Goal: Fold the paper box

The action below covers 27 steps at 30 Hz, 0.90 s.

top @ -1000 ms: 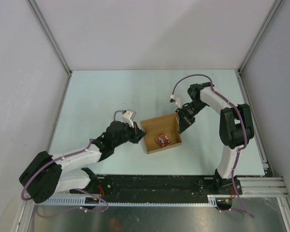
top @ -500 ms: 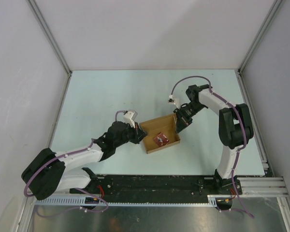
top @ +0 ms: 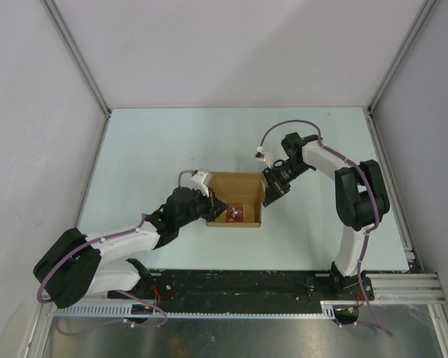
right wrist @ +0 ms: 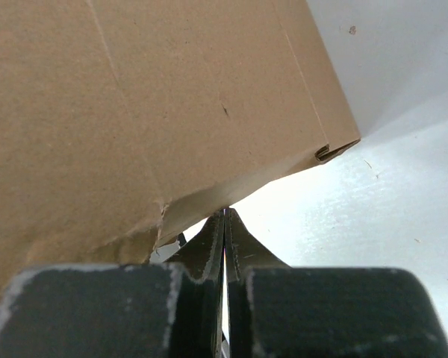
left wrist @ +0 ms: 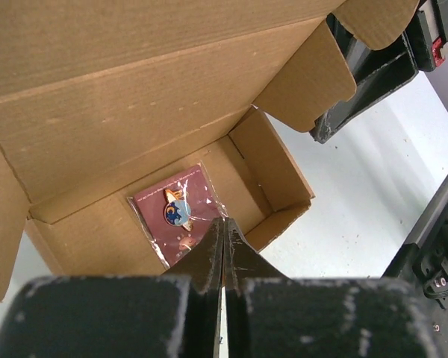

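The paper box of brown cardboard sits mid-table, its big lid flap raised and leaning over the open tray. A small red packet lies on the tray floor. My left gripper is shut and empty, its tips over the tray's near wall. My right gripper is shut too, with nothing held. Its tips touch the lower edge of the lid's outer face. A side tab hangs from the lid near the right gripper's body.
The pale table is fenced by white walls with metal posts at left and right. A black rail runs along the near edge by the arm bases.
The right gripper has moved left and pushed the box. The box has turned and slid left toward the left gripper. Both grippers stayed shut.
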{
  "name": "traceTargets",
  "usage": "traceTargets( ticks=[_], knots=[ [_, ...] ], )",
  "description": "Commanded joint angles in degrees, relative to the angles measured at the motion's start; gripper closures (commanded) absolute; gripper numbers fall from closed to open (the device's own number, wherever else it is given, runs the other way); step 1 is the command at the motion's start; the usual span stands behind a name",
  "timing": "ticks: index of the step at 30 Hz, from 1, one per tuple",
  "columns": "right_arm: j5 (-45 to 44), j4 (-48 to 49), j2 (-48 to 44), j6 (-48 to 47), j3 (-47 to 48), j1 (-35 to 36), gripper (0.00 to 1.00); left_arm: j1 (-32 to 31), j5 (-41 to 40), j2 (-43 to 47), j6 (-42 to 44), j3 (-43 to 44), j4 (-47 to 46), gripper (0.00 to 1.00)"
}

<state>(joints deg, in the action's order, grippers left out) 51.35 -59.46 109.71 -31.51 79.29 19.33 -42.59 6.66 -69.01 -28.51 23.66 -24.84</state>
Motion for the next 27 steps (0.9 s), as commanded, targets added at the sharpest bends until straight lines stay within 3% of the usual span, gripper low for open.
traceTargets(
  ticks=[1,9,14,22,27],
  knots=[
    [0.9,1.1,-1.7,0.1,-0.3,-0.9,1.0,-0.4,1.0,0.8,-0.7,-0.4,-2.1,1.0],
    [-3.7,1.6,-6.2,0.1,-0.2,-7.2,1.0,-1.4,4.9,11.3,0.4,-4.4,-2.1,1.0],
    [-8.6,7.7,-8.5,3.9,-0.2,-11.7,1.0,-1.8,7.8,24.8,2.3,-8.1,-2.1,1.0],
    [-24.9,28.5,-11.8,16.6,-0.3,-18.9,1.0,-1.7,-5.7,37.5,6.2,-12.1,1.4,1.0],
    [-14.8,39.6,-9.2,24.5,-0.1,-28.7,1.0,-1.6,-15.5,42.2,6.7,-11.6,3.3,1.0]
  ],
)
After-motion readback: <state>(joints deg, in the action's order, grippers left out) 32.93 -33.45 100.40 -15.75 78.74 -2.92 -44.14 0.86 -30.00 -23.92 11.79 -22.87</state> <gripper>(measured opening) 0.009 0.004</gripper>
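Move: The paper box lies about 3 cm ahead of the left hand, 3 cm to its right and some 7 cm below. The red packet inside is about 2 cm ahead, 3 cm right and 8 cm below; the raised lid is roughly 9 cm ahead, 3 cm right and 1 cm lower. From the right hand the box is about 2 cm ahead, 10 cm left and 6 cm down, while the lid's right side flap is only some 4 cm ahead and 1 cm left, level with it. Take the shut right gripper clear of the lid's right side flap, sweeping forward and to the right, speeding up, some 22 cm with a slight rise, and turn it about 40 degrees clockwise. Lift the shut left gripper about 10 cm off the front of the box, drawing back first and then swinging left, its fingers tilting up. ##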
